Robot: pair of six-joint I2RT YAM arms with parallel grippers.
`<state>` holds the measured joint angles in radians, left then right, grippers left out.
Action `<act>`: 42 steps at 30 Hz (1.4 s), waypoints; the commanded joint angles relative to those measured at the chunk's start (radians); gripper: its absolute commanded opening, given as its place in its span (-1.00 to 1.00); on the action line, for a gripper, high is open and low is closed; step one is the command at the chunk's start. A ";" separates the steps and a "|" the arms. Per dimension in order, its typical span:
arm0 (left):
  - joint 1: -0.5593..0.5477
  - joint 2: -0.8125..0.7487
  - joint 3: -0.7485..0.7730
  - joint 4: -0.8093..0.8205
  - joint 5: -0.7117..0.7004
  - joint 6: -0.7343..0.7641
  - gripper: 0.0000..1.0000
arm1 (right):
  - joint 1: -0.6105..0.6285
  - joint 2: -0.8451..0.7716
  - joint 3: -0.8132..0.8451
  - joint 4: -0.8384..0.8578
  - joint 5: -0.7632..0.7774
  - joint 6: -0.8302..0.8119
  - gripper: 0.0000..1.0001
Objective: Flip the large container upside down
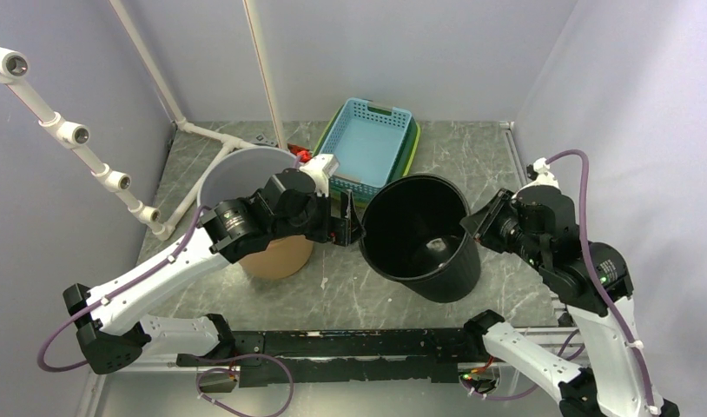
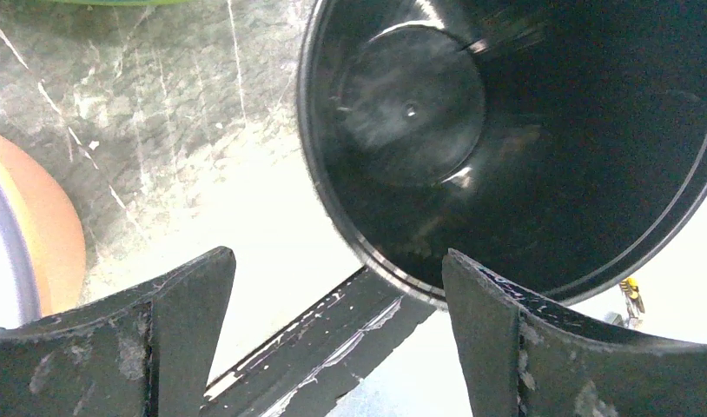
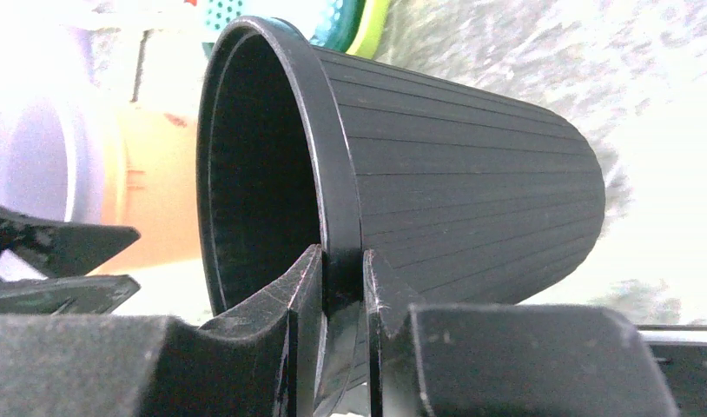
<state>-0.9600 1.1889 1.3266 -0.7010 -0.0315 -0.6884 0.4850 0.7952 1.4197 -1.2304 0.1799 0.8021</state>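
The large container [image 1: 419, 234] is a black ribbed bucket at the middle of the table, its mouth facing up and leaning a little. My right gripper [image 1: 472, 228] is shut on its right rim, one finger inside the wall and one outside; the right wrist view shows the container [image 3: 454, 174] with the rim pinched in the gripper [image 3: 341, 256]. My left gripper [image 1: 350, 221] stands open just off the left rim, holding nothing. In the left wrist view the gripper [image 2: 337, 261] is spread wide beside the container's [image 2: 506, 130] dark inside.
A brown bucket with a pale lavender inside [image 1: 246, 174] stands under my left arm. A blue basket [image 1: 372, 139] nested in a green one sits at the back. White pipework [image 1: 72, 135] runs along the left. A black rail [image 1: 350, 343] lines the near edge.
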 commanded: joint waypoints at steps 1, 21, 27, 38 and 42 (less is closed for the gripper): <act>-0.006 -0.022 0.076 -0.010 -0.021 0.039 0.88 | 0.002 0.032 0.136 -0.034 0.157 -0.107 -1.00; -0.005 -0.081 0.300 -0.406 -0.426 0.072 0.88 | 0.004 0.238 0.254 -0.179 0.275 -0.316 -1.00; 0.007 -0.016 0.359 -0.509 -0.509 0.063 0.88 | 0.034 0.303 0.278 -0.231 0.329 -0.311 -1.00; 0.280 -0.025 0.352 -0.498 -0.364 0.152 0.89 | 0.268 0.429 0.255 -0.270 0.486 -0.205 -1.00; 0.303 -0.037 0.335 -0.504 -0.364 0.153 0.89 | 0.314 0.485 0.258 -0.270 0.515 -0.207 -1.00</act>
<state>-0.6743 1.1831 1.6588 -1.1984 -0.4263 -0.5613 0.7635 1.2476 1.6718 -1.4696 0.6083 0.5835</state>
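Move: The right gripper holds the large black container by the right side of its rim; the container's middle lies some 9 cm to that hand's left, 2 cm back and 13 cm below. From the open left gripper, just off the rim's left side, the container's middle is about 16 cm right, 2 cm back and 13 cm down. The grey bin in its orange pot sits some 21 cm left of the left hand, 6 cm farther out and 17 cm lower; the blue basket is about 23 cm ahead, 3 cm right, 22 cm lower. Lift the open left gripper clear of the black container's rim, then carry it about 17 cm left and somewhat forward over the grey bin, turning counter-clockwise. Keep the right gripper shut on the rim: swing it right and up about 5 cm, then forward, down and back left, rolling steadily nearly 40 degrees so its right side rises and the container's bottom swings out to the right. ##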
